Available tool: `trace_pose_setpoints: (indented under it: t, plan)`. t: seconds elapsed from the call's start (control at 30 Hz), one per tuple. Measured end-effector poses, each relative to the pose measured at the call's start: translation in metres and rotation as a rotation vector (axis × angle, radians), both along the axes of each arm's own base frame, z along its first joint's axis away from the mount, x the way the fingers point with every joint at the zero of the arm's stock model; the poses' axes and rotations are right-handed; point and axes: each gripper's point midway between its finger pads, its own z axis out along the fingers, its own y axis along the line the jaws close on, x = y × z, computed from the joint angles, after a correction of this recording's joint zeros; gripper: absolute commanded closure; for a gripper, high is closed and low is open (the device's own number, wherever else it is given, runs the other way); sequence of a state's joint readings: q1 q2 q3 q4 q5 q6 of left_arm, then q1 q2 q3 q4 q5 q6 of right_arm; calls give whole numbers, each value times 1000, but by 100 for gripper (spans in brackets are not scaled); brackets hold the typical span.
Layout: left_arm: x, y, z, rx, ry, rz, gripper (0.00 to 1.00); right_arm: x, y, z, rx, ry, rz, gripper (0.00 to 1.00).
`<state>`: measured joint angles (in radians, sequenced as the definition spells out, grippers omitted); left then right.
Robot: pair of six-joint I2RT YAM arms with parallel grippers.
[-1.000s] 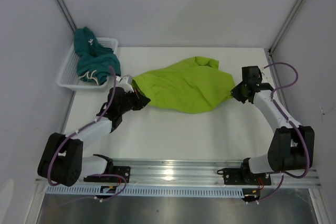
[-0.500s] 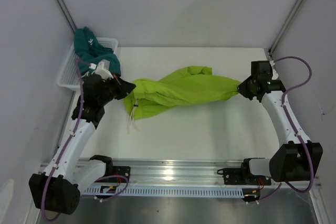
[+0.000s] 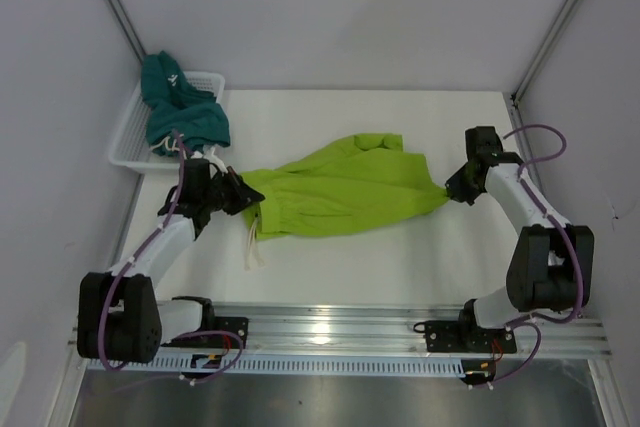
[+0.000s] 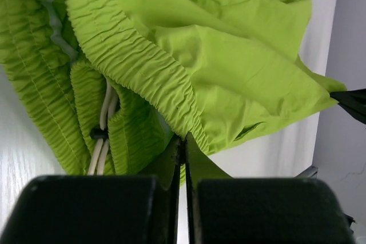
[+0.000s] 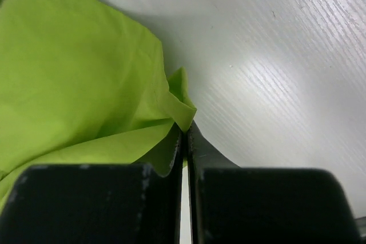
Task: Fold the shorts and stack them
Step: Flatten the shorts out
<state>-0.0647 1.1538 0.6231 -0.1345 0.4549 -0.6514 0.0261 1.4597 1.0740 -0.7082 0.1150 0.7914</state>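
Note:
The lime green shorts (image 3: 340, 190) lie stretched across the middle of the table, white drawstring (image 3: 253, 245) trailing at their left end. My left gripper (image 3: 243, 195) is shut on the gathered waistband (image 4: 154, 78) at that left end. My right gripper (image 3: 449, 190) is shut on a corner of the leg hem (image 5: 182, 110) at the right end. The dark teal shorts (image 3: 180, 112) sit bunched in the white mesh basket (image 3: 128, 152) at the back left.
Grey walls enclose the table on the left, back and right. A metal rail (image 3: 330, 327) carrying both arm bases runs along the near edge. Bare white tabletop (image 3: 380, 257) lies in front of the green shorts.
Both arms raised and pulled the green shorts taut half a second ago, then lowered them. The shorts now lie flatter and more spread on the table, with both grips kept.

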Motion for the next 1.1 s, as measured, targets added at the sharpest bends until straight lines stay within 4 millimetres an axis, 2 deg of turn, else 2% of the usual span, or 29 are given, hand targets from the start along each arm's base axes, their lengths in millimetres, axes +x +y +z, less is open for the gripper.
trace_pose_setpoints:
  t: [0.07,0.13,0.3,0.33,0.37,0.4,0.47,0.5,0.53,0.57,0.67,0.9,1.1]
  plan:
    - [5,-1,-10,-2,23,0,100,6,0,-10,-2,38,-1,100]
    - [12,-1,-20,-2,47,0,100,20,-1,-15,-9,55,-4,100]
    - [38,-4,-30,-7,58,0,99,71,-3,-6,-24,14,-12,100]
    - [42,-5,-31,-14,53,-1,96,79,-3,-6,-25,5,-13,100]
    - [44,-6,-32,-19,49,-3,91,84,-3,-7,-26,2,-14,100]
    - [46,-7,-33,-27,50,-4,79,87,-3,-11,-27,5,-14,100]
    - [47,-8,-32,-35,41,-5,66,88,-3,-21,-27,27,-15,100]
    - [48,-8,-30,-38,28,-5,51,88,-3,-26,-28,40,-14,100]
    - [49,-8,-27,-40,12,-7,44,87,-3,-30,-28,49,-14,100]
    - [49,-9,-23,-47,-1,-5,31,87,-3,-32,-28,55,-14,100]
    - [42,-12,-10,-77,-53,-17,17,87,-3,-34,-25,54,-13,100]
    - [25,-17,17,-103,-177,-59,17,90,-1,-33,-19,39,-10,100]
    - [12,-27,5,-89,-164,-97,21,93,1,-31,-7,26,-4,100]
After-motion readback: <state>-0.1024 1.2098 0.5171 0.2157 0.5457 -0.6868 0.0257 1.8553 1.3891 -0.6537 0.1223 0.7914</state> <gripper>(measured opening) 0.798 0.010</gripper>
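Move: Both hands already pinch the shorts a little above the table: the left at the waistband, with the shorts' middle some 23 cm to its right, 5 cm ahead and 4 cm below; the right at a leg corner, with that middle about 28 cm to its left, 5 cm ahead and 3 cm below. The bunched far leg lies about 20 cm ahead of the right hand and 19 cm left. The teal shorts lie roughly 25 cm ahead of the left hand and 21 cm left; the drawcord trails 11 cm back and 2 cm left. Forward and down, both hands carry the pinched shorts farther out over the table: the right about 9 cm out and 3 cm lower, then holding there with its corner still gripped, the left about 5 cm out. There the left opens wide and lets go of the waistband, lifts some 5 cm while drawing back and slightly right, its fingers tipping up, and finally sinks a little. ##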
